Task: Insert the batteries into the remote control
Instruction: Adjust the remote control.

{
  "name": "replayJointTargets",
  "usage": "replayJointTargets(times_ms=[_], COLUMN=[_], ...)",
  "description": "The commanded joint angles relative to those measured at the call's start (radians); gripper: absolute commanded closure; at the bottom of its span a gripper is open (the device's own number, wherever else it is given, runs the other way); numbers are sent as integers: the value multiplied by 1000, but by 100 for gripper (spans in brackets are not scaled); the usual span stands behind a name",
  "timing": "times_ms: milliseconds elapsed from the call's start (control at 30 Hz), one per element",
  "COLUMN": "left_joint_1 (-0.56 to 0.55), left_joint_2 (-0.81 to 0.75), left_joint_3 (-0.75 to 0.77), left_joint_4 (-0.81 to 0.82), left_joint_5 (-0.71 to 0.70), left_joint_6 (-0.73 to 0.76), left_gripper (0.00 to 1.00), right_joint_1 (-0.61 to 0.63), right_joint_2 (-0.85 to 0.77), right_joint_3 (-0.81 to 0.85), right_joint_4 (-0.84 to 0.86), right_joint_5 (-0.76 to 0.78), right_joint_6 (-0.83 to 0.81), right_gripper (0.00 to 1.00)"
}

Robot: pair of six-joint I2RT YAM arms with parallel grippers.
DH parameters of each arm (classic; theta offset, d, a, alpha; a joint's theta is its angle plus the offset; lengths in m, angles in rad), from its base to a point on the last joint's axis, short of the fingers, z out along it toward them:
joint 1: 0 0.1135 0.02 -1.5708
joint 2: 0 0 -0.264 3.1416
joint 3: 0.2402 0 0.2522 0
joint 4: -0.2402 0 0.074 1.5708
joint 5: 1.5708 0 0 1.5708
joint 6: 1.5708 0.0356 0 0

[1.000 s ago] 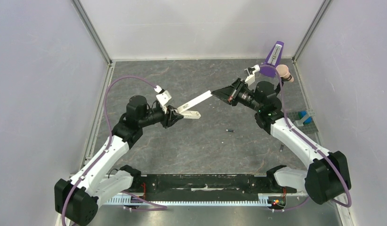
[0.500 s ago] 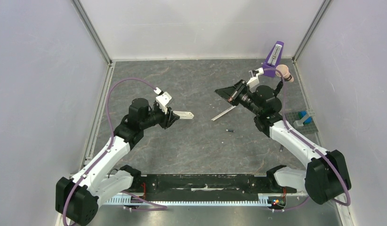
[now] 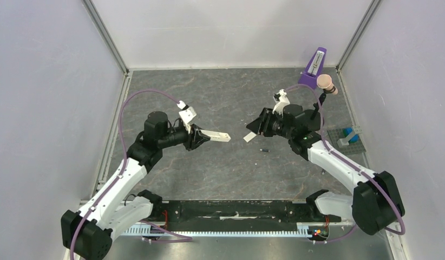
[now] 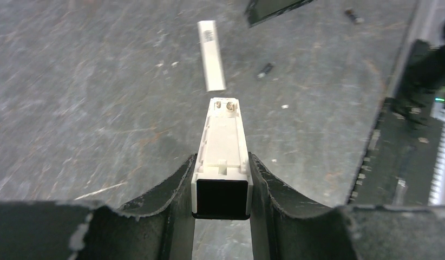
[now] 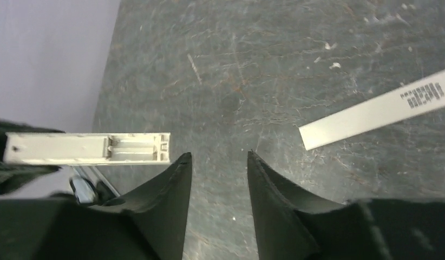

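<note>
My left gripper (image 3: 201,135) is shut on the white remote control (image 3: 216,135), held level above the table with its open battery recess (image 4: 224,108) at the far end. In the left wrist view the remote (image 4: 223,146) sits squeezed between both fingers. The thin white cover strip (image 3: 248,137) lies flat on the table beyond it. One small dark battery (image 3: 264,149) lies just right of the strip; a second small dark piece (image 3: 323,171), possibly the other battery, lies by the right arm. My right gripper (image 3: 254,128) hangs open over the strip's far end, empty, with the remote (image 5: 87,148) to its left.
A purple metronome-shaped object (image 3: 313,67) and a tan knob (image 3: 327,82) stand at the back right corner. A blue piece on a grey plate (image 3: 347,135) lies at the right wall. Walls enclose the table on three sides.
The cover strip has come off the remote and dropped to the table. My right gripper has opened, let it go, and moved down. The left gripper still holds the remote.
</note>
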Motion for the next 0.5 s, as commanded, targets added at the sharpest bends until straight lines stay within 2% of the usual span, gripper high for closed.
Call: replayJointTargets(times_ms=[0, 67, 133, 167, 333, 467], left_joint_1=[2, 2, 3, 3, 3, 2], left_joint_2=[-7, 4, 7, 7, 23, 29], left_joint_3=[175, 234, 271, 289, 350, 367], left_joint_4=[-82, -124, -131, -132, -128, -116], left_joint_5=[298, 389, 463, 503, 638, 660], left_joint_6=[-6, -5, -15, -18, -54, -71], left_gripper=[98, 98, 98, 98, 98, 98], right_joint_1=[7, 14, 28, 39, 103, 170], right_joint_2=[-112, -154, -185, -194, -172, -129], right_joint_3=[101, 124, 145, 160, 279, 370], right_joint_4=[-9, 19, 30, 29, 5, -134], right_joint_5=[-241, -343, -428, -464, -598, -653], right_joint_6=[-268, -348, -429, -466, -533, -633], right_gripper=[49, 35, 15, 10, 2, 2])
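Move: To the right hand's left, about 12 cm off, 4 cm back and 2 cm higher, is the middle of the remote control, its battery compartment open. The left hand still grips one end, so the remote's middle lies some 5 cm to that hand's right, 3 cm ahead and 2 cm lower. On the table about 16 cm below the right hand lie the battery cover, 6 cm ahead and 3 cm right, and a battery, 3 cm back and 6 cm right. Rising about 18 cm while drawing back 10 and going left 6, the empty right hand leaves the cover and closes in on the remote, tilting its fingertips up and swinging them left, some 40 degrees each, as the fingers spread from part-open to full. The left hand keeps its grip, lifting the remote some 13 cm, back 8 and a little right, turning about 30 degrees clockwise. ##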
